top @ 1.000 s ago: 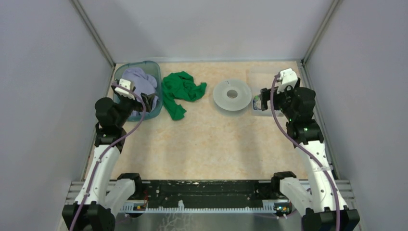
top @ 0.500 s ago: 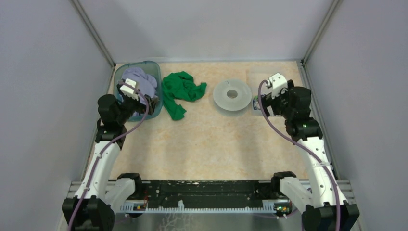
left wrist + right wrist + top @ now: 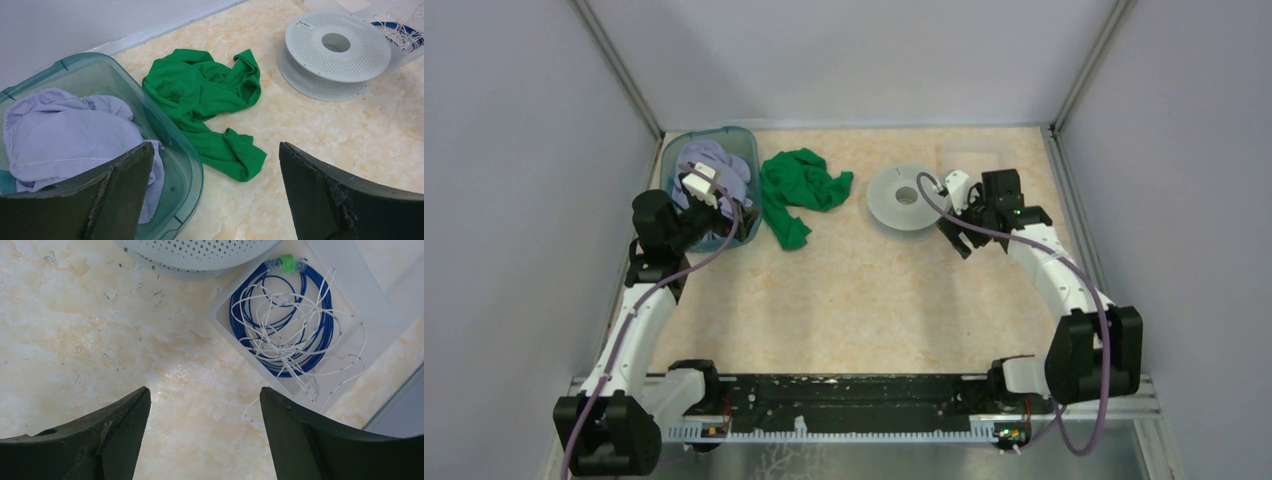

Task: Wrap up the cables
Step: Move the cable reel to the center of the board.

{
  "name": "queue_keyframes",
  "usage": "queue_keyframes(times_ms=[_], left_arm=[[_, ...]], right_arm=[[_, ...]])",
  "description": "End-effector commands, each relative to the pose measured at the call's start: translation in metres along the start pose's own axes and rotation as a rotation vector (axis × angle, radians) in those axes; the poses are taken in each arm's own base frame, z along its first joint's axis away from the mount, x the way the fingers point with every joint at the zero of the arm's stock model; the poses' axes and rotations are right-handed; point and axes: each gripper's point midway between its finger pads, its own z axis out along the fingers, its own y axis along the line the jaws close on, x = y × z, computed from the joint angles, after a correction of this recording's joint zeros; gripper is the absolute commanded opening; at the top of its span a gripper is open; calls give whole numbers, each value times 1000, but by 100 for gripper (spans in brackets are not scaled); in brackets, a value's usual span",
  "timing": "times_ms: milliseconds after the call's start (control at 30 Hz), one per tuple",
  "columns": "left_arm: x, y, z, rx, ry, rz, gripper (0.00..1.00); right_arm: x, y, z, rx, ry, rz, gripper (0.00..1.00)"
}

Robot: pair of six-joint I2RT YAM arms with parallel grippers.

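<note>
The cables lie in a shallow clear tray [image 3: 350, 285]. One is a dark blue coil [image 3: 326, 327] with a green bit [image 3: 287, 263]; the other is a hair-thin white tangle [image 3: 280, 347] across it, one strand trailing onto the table. My right gripper [image 3: 204, 392] hovers open over bare table just beside the tray's near corner, with nothing between its fingers. In the top view my right gripper [image 3: 960, 243] covers the cables. My left gripper [image 3: 216, 146] stands open and empty at the bin's edge, far from the cables [image 3: 402, 26].
A pale-grey perforated spool [image 3: 906, 198] sits just left of the tray [image 3: 974, 155]. A green cloth [image 3: 799, 190] lies crumpled on the table. A teal bin [image 3: 196, 167] holds a lilac cloth [image 3: 65, 135]. Grey walls enclose the table on three sides.
My right arm has swung down and to the left, from above the tray to low over the table beside it. My left arm has edged a little to the right.
</note>
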Motion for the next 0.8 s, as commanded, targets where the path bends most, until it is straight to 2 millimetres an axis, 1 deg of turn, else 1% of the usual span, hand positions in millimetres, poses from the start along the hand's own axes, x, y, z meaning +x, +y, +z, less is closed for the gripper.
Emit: queue_keyframes(times_ms=[0,133,300,500,600,667,767], left_arm=[[-12,-5,0,46,-30,26,100],[-10,-6,0,53,-29,25,100],[-11,-7,0,55,-33,32,100],[-8,-7,1,60,-27,35,100],[-7,-8,1,67,-24,33,100],[-6,-8,2,70,-22,32,100],[-5,-8,2,70,-20,33,100]], right_arm=[[-30,-17,6,2,-34,-94,79],[-25,-18,23,-39,17,-144,74],[-24,-20,39,-74,57,-198,68],[-27,-19,57,-115,76,-256,66],[-23,-17,65,-140,105,-281,63],[-15,-15,76,-162,137,-289,61],[-9,-16,81,-163,162,-303,57]])
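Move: The cable reel's middle is about 12 cm ahead of the right hand, 9 cm to its left and 7 cm below. The clear cable tray stands about 14 cm to the right of the reel and 3 cm farther out, and the green cloth some 19 cm to the reel's left and 2 cm farther out. From the left hand the reel lies roughly 15 cm ahead, 29 cm right and 19 cm below. Right hand sinks and reaches forward, about 5 cm each, towards the reel's near-right edge, turning counter-clockwise, fingers part-closing. ##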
